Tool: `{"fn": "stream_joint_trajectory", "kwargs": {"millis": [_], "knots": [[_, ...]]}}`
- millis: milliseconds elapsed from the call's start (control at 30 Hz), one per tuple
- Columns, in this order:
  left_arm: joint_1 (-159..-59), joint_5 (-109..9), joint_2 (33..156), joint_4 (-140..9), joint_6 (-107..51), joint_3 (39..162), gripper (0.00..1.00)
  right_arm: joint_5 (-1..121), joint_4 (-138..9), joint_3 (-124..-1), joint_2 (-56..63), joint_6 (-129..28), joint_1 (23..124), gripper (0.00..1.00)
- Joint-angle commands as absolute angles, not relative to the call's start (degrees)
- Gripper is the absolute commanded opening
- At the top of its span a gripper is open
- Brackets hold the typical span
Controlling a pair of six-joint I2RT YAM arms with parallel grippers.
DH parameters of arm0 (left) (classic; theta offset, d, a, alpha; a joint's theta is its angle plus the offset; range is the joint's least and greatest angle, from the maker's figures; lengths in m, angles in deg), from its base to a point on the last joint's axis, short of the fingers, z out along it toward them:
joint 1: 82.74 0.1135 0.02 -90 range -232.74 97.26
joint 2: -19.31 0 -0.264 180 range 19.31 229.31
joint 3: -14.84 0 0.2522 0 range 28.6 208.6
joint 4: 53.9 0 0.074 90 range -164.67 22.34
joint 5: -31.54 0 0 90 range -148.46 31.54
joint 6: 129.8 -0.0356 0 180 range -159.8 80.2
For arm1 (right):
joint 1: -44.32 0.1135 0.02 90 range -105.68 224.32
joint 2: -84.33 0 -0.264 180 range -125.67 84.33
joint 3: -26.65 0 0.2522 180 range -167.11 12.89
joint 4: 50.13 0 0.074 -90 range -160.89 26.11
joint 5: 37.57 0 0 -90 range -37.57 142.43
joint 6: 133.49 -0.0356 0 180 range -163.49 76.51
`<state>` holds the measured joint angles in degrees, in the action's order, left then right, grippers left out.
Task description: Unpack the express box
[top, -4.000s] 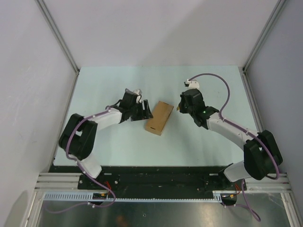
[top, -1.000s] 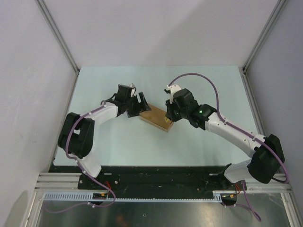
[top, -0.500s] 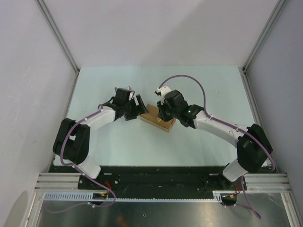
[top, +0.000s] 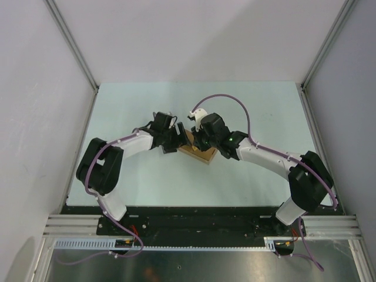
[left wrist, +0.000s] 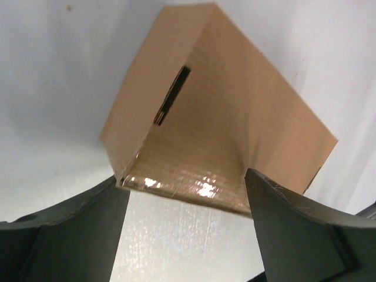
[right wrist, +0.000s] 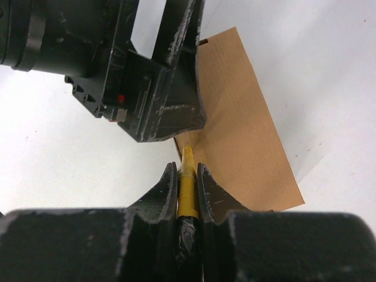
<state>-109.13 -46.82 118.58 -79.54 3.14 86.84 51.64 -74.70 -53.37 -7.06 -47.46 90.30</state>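
The express box point(top: 207, 156) is a flat brown carton lying mid-table, and the two grippers hide much of it. My left gripper point(top: 181, 140) is open; its fingertips flank the box's taped end point(left wrist: 182, 188), close to or touching its corners. A dark slot point(left wrist: 174, 97) shows in the box's side. My right gripper point(right wrist: 187, 167) is shut on a slim yellow utility knife point(right wrist: 187, 182). The knife's tip rests at the box's edge point(right wrist: 241, 135), right beside the left arm's finger point(right wrist: 176, 111). From above, the right gripper point(top: 201, 145) hangs over the box's middle.
The pale table point(top: 141, 106) is walled by grey panels and metal posts point(top: 76, 53). A purple cable point(top: 226, 101) arcs over the right arm. Both arm bases sit on the black rail point(top: 200, 220) at the near edge.
Over the last second the right gripper slid left with the knife to the box's middle. The left gripper opened a little wider. Since four seconds ago the box has turned.
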Motion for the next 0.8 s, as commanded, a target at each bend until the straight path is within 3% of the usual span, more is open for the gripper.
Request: {"fn": "stream_joint_trajectory", "kwargs": {"millis": [0,400,767], "knots": [[-108.85,-47.91,120.21,-78.74,3.18,90.83,0.8,51.82,-73.73,-55.49,-6.99,-46.48,91.34,0.0],[-107.0,-47.21,126.89,-78.83,-5.34,96.81,0.65,47.69,-74.35,-55.23,-7.16,-46.13,92.57,0.0],[-106.82,-47.21,127.86,-78.74,-8.95,98.21,0.64,44.35,-74.96,-54.44,-8.57,-45.16,93.36,0.0]]}}
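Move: Just right of the left hand, about 6 cm off and 1 cm back, is the middle of the express box, some 2 cm lower; its left corner already lies between the open fingers. The yellow cutter's tip stands roughly 5 cm right and 2 cm back of the left hand. From the right hand, which already holds the cutter, the box's middle is about 1 cm ahead, 1 cm right and 12 cm below. Pushing forward by about 4 cm and then easing to a stop, the left hand takes the box's left end with it, drifting very slightly right. Its fingers close partway around the corner, with one fingertip staying over the taped top edge, and the wrist turns a little clockwise. The right hand stays put and keeps the yellow cutter at the box's long edge, its wrist tilting only a few degrees. ##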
